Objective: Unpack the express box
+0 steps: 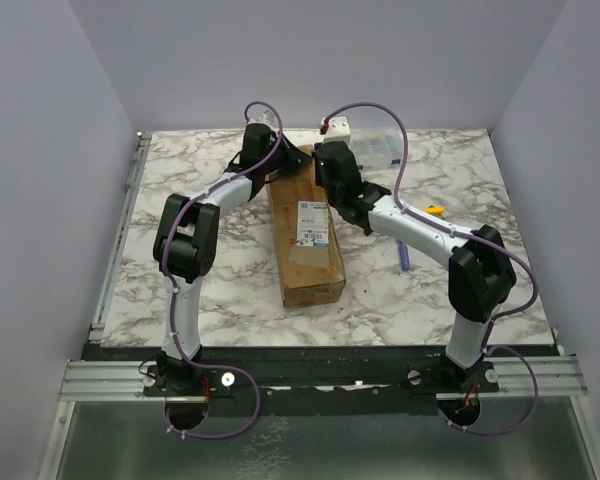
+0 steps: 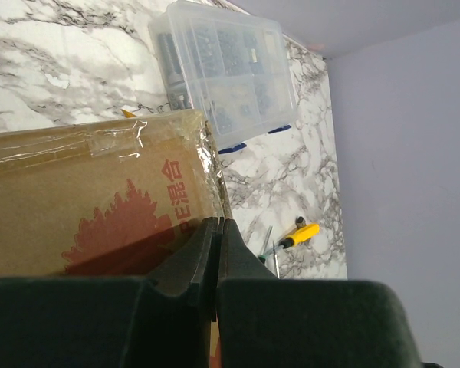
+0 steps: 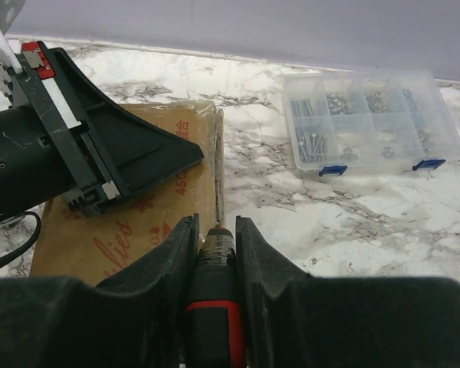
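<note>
The express box (image 1: 305, 240), a long brown carton with a white label, lies lengthwise in the middle of the table. Its taped top with red printing shows in the left wrist view (image 2: 84, 192) and the right wrist view (image 3: 138, 230). My left gripper (image 2: 217, 224) is shut with nothing between its fingers, over the box's far right corner (image 1: 296, 163). My right gripper (image 3: 216, 226) is shut on a black tool with a red band (image 3: 215, 307). The tool's tip sits at the box's right top edge, close beside the left gripper (image 3: 193, 156).
A clear plastic organiser case (image 3: 368, 119) with small parts sits at the back right (image 1: 385, 147). A yellow-handled screwdriver (image 2: 300, 234) lies right of the box (image 1: 435, 210). A blue item (image 1: 404, 255) lies near the right arm.
</note>
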Controlling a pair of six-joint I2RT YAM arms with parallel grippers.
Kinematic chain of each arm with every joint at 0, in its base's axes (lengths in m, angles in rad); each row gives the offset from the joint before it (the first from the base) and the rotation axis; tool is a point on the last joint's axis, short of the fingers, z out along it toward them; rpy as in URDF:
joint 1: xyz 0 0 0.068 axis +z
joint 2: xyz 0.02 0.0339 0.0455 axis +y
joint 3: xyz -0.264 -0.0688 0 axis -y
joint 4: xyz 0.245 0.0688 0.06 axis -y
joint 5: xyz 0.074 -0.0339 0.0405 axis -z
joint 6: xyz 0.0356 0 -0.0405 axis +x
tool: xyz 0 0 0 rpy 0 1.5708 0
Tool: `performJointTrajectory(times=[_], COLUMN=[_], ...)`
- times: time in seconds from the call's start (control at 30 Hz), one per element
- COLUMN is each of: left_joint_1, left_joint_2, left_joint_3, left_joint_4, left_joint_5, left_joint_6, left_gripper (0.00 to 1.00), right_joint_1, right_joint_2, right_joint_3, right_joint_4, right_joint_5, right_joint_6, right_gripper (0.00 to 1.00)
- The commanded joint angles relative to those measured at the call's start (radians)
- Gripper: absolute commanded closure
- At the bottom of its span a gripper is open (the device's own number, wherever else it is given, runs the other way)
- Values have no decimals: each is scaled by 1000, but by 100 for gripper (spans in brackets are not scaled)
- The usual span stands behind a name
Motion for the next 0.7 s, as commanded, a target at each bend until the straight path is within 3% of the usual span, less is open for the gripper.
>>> performJointTrajectory(times=[0.0, 0.67], left_joint_1=[1, 2], left_joint_2=[78, 78], left_joint_3=[-48, -45], left_joint_4=[-181, -244], left_joint_5=[-85, -182], left_joint_6=[32, 41], left_gripper=[100, 100], right_joint_1=[12, 77], right_joint_2=[-17, -163], right_joint_3=[-15, -37], right_joint_4=[-129, -465], right_joint_5=[38, 56], right_joint_6=[16, 192], right_gripper=[100, 100])
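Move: The box I'm cutting lies below my right hand, which already holds the knife at its right-hand top edge; its middle is about 6 cm back, 4 cm left and 12 cm down from that hand. The clear parts case lies some 11 cm ahead, 13 cm right, and the green screwdriver 8 cm back, 13 cm right, both about 18 cm lower. From my left hand the box's middle is roughly 15 cm back, 1 cm left, 6 cm down. I draw the knife back towards me with my right hand, about 5 cm along the taped right-hand edge of the box and just slightly rightward, keeping it level and tipping the fingers down by some 8 degrees while they keep their grip. I start slowly, then pull steadily. My closed left fingers stay resting on the box's far end. ##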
